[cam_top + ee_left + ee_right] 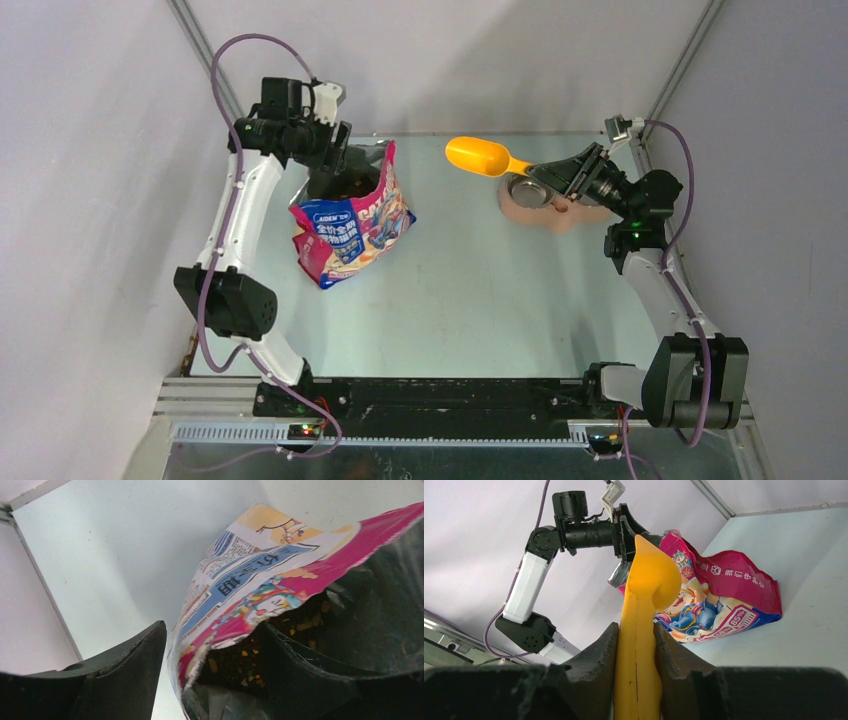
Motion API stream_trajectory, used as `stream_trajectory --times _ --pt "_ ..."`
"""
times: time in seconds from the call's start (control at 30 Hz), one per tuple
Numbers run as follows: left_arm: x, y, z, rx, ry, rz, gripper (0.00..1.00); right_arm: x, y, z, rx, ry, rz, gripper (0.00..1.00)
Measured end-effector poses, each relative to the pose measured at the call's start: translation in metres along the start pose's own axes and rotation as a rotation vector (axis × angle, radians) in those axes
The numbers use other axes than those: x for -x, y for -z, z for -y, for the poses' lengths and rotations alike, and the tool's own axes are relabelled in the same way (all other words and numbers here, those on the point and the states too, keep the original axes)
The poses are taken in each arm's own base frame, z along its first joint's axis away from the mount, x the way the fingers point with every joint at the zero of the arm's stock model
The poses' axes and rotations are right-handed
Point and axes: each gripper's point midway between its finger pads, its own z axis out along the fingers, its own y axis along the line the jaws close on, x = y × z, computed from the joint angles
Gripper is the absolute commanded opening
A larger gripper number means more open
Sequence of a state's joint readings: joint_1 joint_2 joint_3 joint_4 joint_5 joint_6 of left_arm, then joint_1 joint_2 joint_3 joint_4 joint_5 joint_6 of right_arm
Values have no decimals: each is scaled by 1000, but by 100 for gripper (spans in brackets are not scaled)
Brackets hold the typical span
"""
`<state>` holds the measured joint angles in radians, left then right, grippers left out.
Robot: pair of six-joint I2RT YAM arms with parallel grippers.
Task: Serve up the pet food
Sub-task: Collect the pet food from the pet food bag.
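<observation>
The pet food point(235, 662) is dark kibble lying inside the open pink-and-blue bag point(350, 225), which stands at the table's back left. My left gripper point(335, 160) is at the bag's mouth. In the left wrist view its jaws point(210, 627) are open astride the back wall of the bag point(250, 580), one finger outside and one inside, with a gap on the outer side. My right gripper point(548, 172) is shut on the handle of a yellow scoop point(485, 157), holding it above the table with the empty bowl end toward the bag. The right wrist view shows the scoop point(646, 580) between the gripper's jaws point(635, 627).
A silver bowl point(527, 192) sits in a peach-coloured stand point(575, 213) at the back right, just under my right gripper. Grey walls close in the table on the left, back and right. The left arm point(589, 532) reaches over the bag point(724, 590).
</observation>
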<state>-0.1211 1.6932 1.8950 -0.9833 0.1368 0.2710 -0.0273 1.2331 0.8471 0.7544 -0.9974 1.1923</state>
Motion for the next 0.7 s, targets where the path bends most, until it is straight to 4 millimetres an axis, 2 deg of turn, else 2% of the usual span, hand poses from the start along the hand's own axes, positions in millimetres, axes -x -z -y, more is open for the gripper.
stream_trajectory --times 0.13,0.27,0.4,0.47,0.6,0.7 --pt "6 6 5 -39 8 22 91 0 0 0 -1 -1 0 0" --pt "17 21 -2 -68 58 67 97 0 0 1 -3 -4 -1 0" --pt "32 47 -32 -53 137 148 98 -1 0 1 -5 -8 -2 0" --pt "33 57 -45 -49 179 172 99 -1 0 2 -7 -9 -3 0" --pt "25 60 -58 -82 260 172 99 -1 0 2 -9 -7 -4 0" --pt "18 49 -59 -134 327 147 99 -1 1 2 -9 0 -3 0"
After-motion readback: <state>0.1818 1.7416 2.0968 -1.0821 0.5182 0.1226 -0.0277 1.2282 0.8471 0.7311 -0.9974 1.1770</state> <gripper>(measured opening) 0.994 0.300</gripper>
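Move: The left gripper hangs at the pet food bag's rim, its fingers on either side of the far rim near the left end. The bag's middle lies about 7 cm back, 3 cm to the right and 13 cm below this hand. The yellow scoop's bowl is some 22 cm to its right, 4 cm back and 9 cm higher. From the right hand, the bag's middle is about 31 cm left, 2 cm ahead and 21 cm down. Open the left gripper from about three-quarters to fully wide and lift it off the bag's far rim, rising some 7 cm while swinging it about 6 cm left, then start to sink slightly beside the bag's left end. Meanwhile roll the wrist some 20 degrees so the fingertips swing rightward towards the bag. Keep the right gripper still, holding the scoop by its handle. ##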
